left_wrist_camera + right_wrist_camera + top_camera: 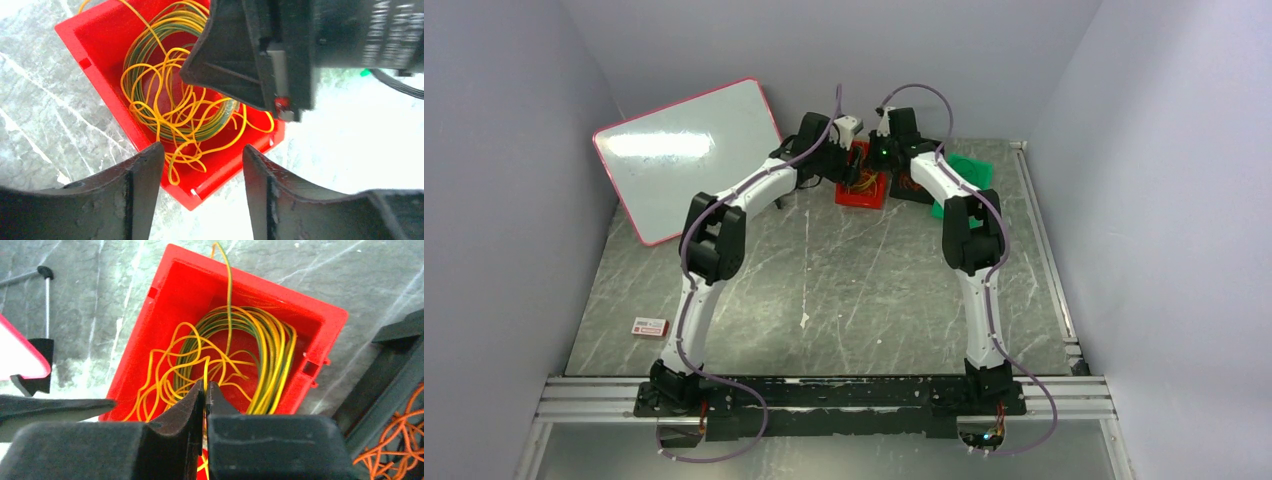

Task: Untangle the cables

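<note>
The cables (165, 95) lie as a tangle of yellow loops and a green-yellow coil in a red tray (100, 45) at the back of the table (862, 190). My left gripper (203, 147) hangs open over the tray's near corner, with nothing between its fingers. My right gripper (206, 385) is shut on one yellow strand that rises from the coil (260, 340) into the seam between its jaws. In the left wrist view the right arm's black body covers the upper right part of the tray. In the top view both grippers, left (852, 165) and right (882, 160), meet over the tray.
A black tray (395, 360) with orange cables (400, 440) stands just right of the red one. A green piece (969, 175) lies to the right of it. A pink-rimmed whiteboard (686, 155) leans at the back left. A small red-and-white box (649, 326) lies near the left wall.
</note>
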You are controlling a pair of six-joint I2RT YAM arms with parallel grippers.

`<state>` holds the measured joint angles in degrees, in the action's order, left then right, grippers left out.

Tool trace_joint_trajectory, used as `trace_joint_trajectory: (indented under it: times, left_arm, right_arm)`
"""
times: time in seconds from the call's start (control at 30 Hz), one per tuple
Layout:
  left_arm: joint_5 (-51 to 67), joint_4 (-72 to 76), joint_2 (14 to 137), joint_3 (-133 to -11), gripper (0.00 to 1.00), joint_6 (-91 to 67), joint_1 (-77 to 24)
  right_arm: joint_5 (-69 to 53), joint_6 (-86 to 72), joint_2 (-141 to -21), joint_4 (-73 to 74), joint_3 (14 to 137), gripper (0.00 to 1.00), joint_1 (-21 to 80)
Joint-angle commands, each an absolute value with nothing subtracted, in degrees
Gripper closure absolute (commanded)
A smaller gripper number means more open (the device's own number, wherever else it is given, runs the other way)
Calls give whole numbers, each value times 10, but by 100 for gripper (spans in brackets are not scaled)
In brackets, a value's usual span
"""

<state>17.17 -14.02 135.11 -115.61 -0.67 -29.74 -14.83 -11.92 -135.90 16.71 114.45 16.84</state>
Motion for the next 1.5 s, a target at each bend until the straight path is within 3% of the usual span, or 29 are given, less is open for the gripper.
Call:
trace_joint_trajectory:
  times: [0.0,0.2,0.9,1.03,1.23,1.37,1.47]
  left_arm:
    - [177,-128,1269,-1135,34,-3,-298]
    - [180,-97,1201,-1091,22,-20,-287]
    - [55,-54,932,-839,16,-53,-240]
    - [-11,-52,860,-779,14,-68,-239]
    - [-64,-91,741,-687,2,-84,-238]
    - [-89,-119,652,-617,0,-101,-238]
    - [-115,-143,587,-573,0,-116,-239]
  right_arm:
    - [-118,-119,-1327,137,1126,92,164]
    - [-119,-124,-1313,122,1118,86,163]
    - [-51,-127,-1152,67,1010,38,155]
    - [-42,-133,-1088,47,954,36,155]
    - [-31,-169,-956,18,836,25,155]
    - [-40,-179,-858,21,762,4,155]
    - [-48,-178,-783,48,709,0,155]
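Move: The red bin, with the yellow cable heaped on the coil inside it, has its middle about 2 cm ahead, 4 cm left and 5 cm below the right hand, and roughly 6 cm ahead, 3 cm right and 7 cm below the left. The black bin's middle is 3 cm ahead and 9 cm right of the right hand; the green bin's is 1 cm back and 19 cm right. The whiteboard's middle is some 35 cm left and 8 cm ahead of the left hand. The yellow strand still pinched in the right fingertips over the red bin is let go; that hand opens wide, rising about 20 cm, then also drawing back and somewhat right, fingers tipping up. The already empty left hand climbs steeply, then swings left towards the whiteboard and back, some 20 cm each way, opening fully and turning about 30 degrees, mainly counter-clockwise. ##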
